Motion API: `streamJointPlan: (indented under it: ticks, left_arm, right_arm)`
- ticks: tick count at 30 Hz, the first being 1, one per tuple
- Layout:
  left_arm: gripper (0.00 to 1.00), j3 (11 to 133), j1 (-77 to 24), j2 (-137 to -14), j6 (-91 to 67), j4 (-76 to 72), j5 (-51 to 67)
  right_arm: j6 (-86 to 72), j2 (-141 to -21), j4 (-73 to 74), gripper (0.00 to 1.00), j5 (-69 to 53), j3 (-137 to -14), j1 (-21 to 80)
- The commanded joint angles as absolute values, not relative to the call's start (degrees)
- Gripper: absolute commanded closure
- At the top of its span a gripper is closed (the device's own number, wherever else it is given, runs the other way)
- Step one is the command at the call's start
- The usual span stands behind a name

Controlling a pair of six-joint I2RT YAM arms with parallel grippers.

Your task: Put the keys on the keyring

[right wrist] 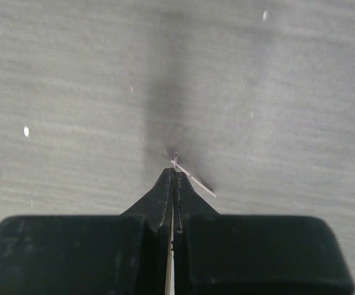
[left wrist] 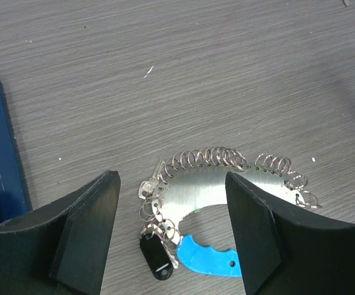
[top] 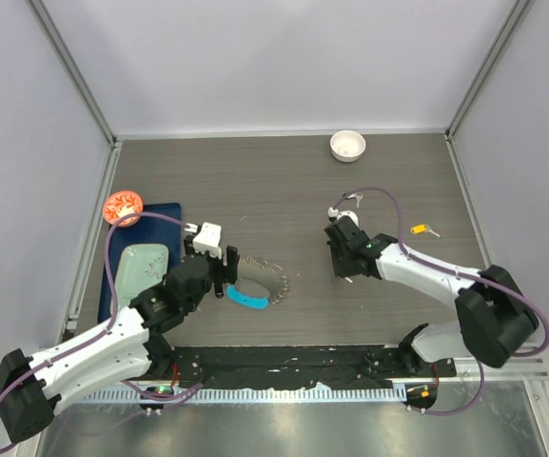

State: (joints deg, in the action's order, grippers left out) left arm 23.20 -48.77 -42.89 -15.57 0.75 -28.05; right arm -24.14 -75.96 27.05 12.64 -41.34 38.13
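Note:
The keyring (left wrist: 205,184) lies flat on the table, a silver crescent edged with wire loops and ending in a blue plastic segment (left wrist: 211,263). A black-tagged key (left wrist: 155,258) and a plain silver key (left wrist: 147,185) hang at its left end. My left gripper (left wrist: 171,236) hovers over the ring, open, with one finger on either side and nothing held. In the top view the keyring (top: 260,278) sits just right of the left gripper (top: 225,276). My right gripper (right wrist: 175,171) is shut on a thin silver key (right wrist: 195,178) seen edge-on, low over bare table. A yellow-tagged key (top: 424,229) lies further right.
A small white bowl (top: 347,145) stands at the back of the table. At the left edge a dark blue tray (top: 152,221) holds a pale dish (top: 143,267), with a red round object (top: 122,206) at its far corner. Grey walls enclose the table.

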Motion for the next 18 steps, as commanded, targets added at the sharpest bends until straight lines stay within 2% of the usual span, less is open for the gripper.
streamJointPlan:
  ticks: [1,18]
  left_arm:
    - [0.27,23.03,-48.69,-42.80,-14.94,-1.14,-29.18]
    - [0.27,22.85,-48.60,-43.24,-14.85,-1.76,-29.18]
  right_arm:
    - [-15.23,-81.99,22.42,0.99,13.80,-48.07,35.51]
    - [-1.77,-93.43,4.59,0.99,6.95,-49.22,32.26]
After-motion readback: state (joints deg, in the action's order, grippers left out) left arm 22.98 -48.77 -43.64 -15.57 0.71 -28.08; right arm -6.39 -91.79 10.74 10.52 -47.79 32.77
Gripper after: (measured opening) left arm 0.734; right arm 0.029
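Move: Ahead of the right hand, about 25 cm out and 4 cm to its right, lies the nearest loose key, the one with the black tag, some 4 cm lower. The yellow-tagged key stands about 15 cm ahead and 20 cm to the right; the blue-handled keyring lies level with the hand, roughly 18 cm to its left. From the waiting left hand the black-tagged key is about 24 cm ahead, 26 cm right and 14 cm below. Sweeping forward over bare table, the right hand carries its small key and wire ring about 8 cm out towards the black-tagged key, sinking some 2 cm on the way and edging left near the end. The wrist swings about 10 degrees counter-clockwise and its downward-slanting fingertips lift slightly outward; the shut fingers keep their pinch. ##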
